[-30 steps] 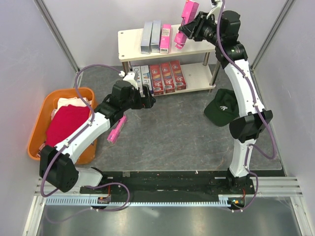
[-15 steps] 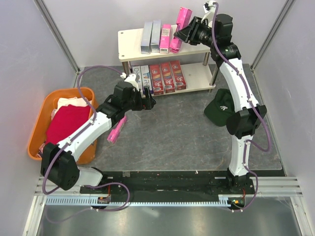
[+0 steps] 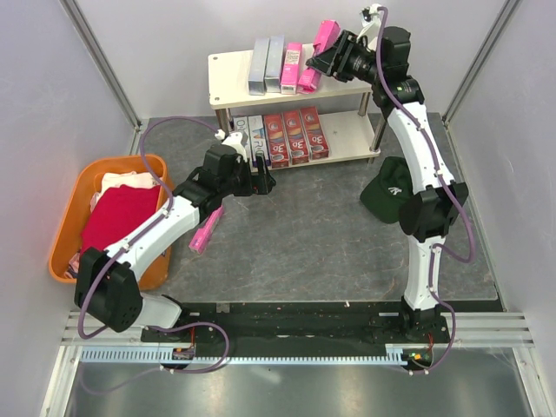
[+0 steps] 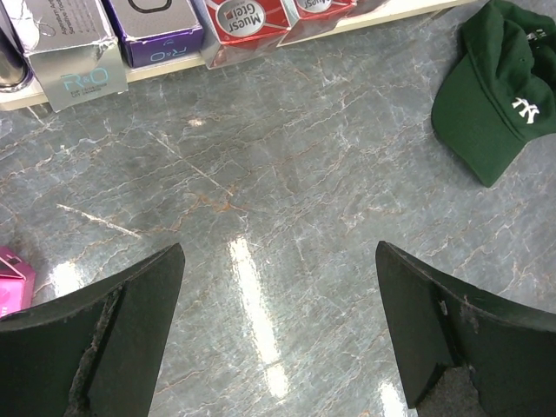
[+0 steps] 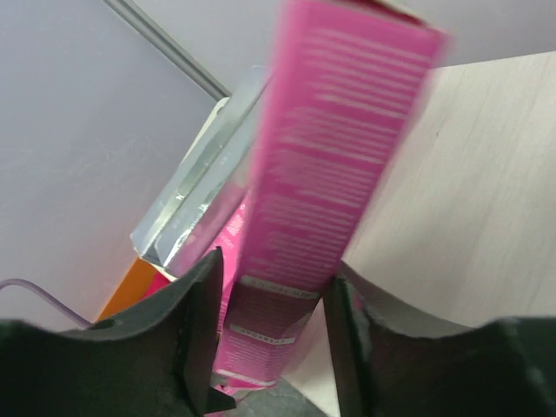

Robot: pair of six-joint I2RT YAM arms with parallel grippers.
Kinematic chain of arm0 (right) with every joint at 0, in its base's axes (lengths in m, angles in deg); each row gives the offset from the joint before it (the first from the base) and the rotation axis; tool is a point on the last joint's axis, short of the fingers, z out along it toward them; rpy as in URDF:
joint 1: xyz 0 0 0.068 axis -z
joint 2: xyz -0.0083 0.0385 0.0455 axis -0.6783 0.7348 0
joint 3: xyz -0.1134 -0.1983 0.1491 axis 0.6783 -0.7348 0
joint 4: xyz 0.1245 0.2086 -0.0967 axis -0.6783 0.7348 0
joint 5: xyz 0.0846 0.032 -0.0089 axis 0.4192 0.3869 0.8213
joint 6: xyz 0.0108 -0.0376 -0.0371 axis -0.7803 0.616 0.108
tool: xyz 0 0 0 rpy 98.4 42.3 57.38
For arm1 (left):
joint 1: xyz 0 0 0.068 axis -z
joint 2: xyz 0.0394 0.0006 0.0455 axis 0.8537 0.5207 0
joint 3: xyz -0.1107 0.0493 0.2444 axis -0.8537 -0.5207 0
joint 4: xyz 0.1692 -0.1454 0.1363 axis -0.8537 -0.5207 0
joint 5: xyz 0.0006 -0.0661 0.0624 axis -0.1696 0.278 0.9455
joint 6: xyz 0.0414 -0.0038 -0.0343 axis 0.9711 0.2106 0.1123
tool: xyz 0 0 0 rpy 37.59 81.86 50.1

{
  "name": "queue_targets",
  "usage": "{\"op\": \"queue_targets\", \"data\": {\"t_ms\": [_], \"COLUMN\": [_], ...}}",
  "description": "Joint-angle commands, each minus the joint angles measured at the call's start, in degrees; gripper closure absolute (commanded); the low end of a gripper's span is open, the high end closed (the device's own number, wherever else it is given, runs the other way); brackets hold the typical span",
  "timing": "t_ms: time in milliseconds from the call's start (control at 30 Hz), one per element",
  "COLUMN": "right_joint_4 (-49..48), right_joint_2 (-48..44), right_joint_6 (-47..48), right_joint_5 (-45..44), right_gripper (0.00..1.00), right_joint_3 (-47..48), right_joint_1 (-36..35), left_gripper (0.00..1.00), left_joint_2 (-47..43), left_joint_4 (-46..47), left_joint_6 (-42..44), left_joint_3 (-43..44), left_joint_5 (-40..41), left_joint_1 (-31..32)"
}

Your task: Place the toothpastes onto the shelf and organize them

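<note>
The shelf (image 3: 233, 74) stands at the back. On its top board lie two silver-grey toothpastes (image 3: 268, 65) and a pink one (image 3: 292, 68). Another pink toothpaste (image 3: 326, 36) leans steeply with its lower end on the top board, between the fingers of my right gripper (image 3: 321, 62). In the right wrist view this box (image 5: 326, 174) is blurred, and my right gripper (image 5: 274, 304) is open with a gap at its left finger. Red "3D" boxes (image 3: 295, 137) and navy/white ones (image 3: 252, 139) stand on the left and middle of the lower board. A pink box (image 3: 205, 229) lies on the floor. My left gripper (image 3: 265, 178) (image 4: 278, 287) hangs wide open and empty before the lower tier.
An orange basket (image 3: 65, 234) with a red cloth (image 3: 117, 221) sits at the left. A dark green cap (image 3: 391, 191) (image 4: 499, 95) lies right of the shelf. Grey walls close in on both sides.
My right gripper came down to the top board with the pink box and its jaws have parted from it. The box now leans beside the lying pink one. The left arm stayed still.
</note>
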Motion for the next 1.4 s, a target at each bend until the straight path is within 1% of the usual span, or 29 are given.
{"op": "queue_targets", "data": {"t_ms": [0, 67, 167, 333, 433, 567, 633, 867, 1133, 1300, 1367], "right_joint_4": [-2.6, -2.5, -2.2, -1.5, -2.0, -6.8, -9.4, -10.4, -10.4, -10.2, -10.2], "right_joint_2": [0.5, 0.3, -0.3, -2.3, -1.7, -0.4, -0.2, 2.5, 3.5, 2.6, 0.6], "right_joint_6": [-2.1, -2.0, -1.8, 0.1, -0.2, -3.5, -4.9, -5.9, -5.6, -5.2, -4.6], "right_joint_5": [1.0, 0.3, -1.5, -7.1, -7.0, -0.6, 0.1, 0.3, 0.7, -0.9, -2.9], "right_gripper": [0.39, 0.31, 0.24, 0.16, 0.15, 0.16, 0.15, 0.14, 0.12, 0.11, 0.11], "right_joint_3": [2.1, 1.3, 0.1, -2.0, -1.4, -2.0, -3.0, -0.9, -0.1, -1.5, -3.0], "right_joint_1": [1.1, 1.4, 1.9, 2.1, 2.2, 1.9, 1.5, 0.1, -1.5, -1.3, -1.2], "left_gripper": [0.02, 0.02, 0.02, 0.02, 0.02, 0.02, 0.02, 0.02, 0.02, 0.02, 0.02], "left_joint_2": [0.4, 0.5, 0.5, 0.5, 0.5, 0.9, 1.0, 0.7, 0.3, 0.0, 0.0], "left_joint_4": [0.9, 0.9, 0.9, 0.9, 0.9, 0.8, 0.8, 0.9, 0.6, 0.2, -0.5], "left_joint_6": [1.3, 1.2, 1.2, 1.1, 1.1, 1.0, 1.0, 1.0, 1.0, 1.1, 1.5], "left_joint_3": [1.6, 1.7, 1.8, 1.3, 1.2, 1.2, 1.1, 0.6, 0.0, -0.3, -0.3], "left_joint_5": [-1.3, -1.4, -1.5, -1.3, -1.3, -1.1, -1.1, -0.9, -0.1, 1.2, 1.9], "left_joint_1": [-0.4, -0.4, -0.4, -0.4, -0.4, -0.4, -0.4, -0.4, -0.4, -0.4, -0.3]}}
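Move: The pink toothpaste box still between the right fingers has its middle about 2 cm ahead of that hand, 1 cm right and 1 cm above, its far end raised. The other pink box lies some 6 cm left and 3 cm back, with the near grey box 10 cm left and the far grey box 14 cm left, both 2 cm back; all are about 3 cm below. From the left hand the held box is roughly 22 cm ahead, 13 cm right and 22 cm up. The pink toothpaste box is let go onto the upper shelf as the right fingers spread wide, the hand easing about 3 cm right and forward and sinking a centimetre. Then the open hand comes back some 4 cm to the left, towards the other pink box, bringing its right-hand finger up against the released box's outer side. ##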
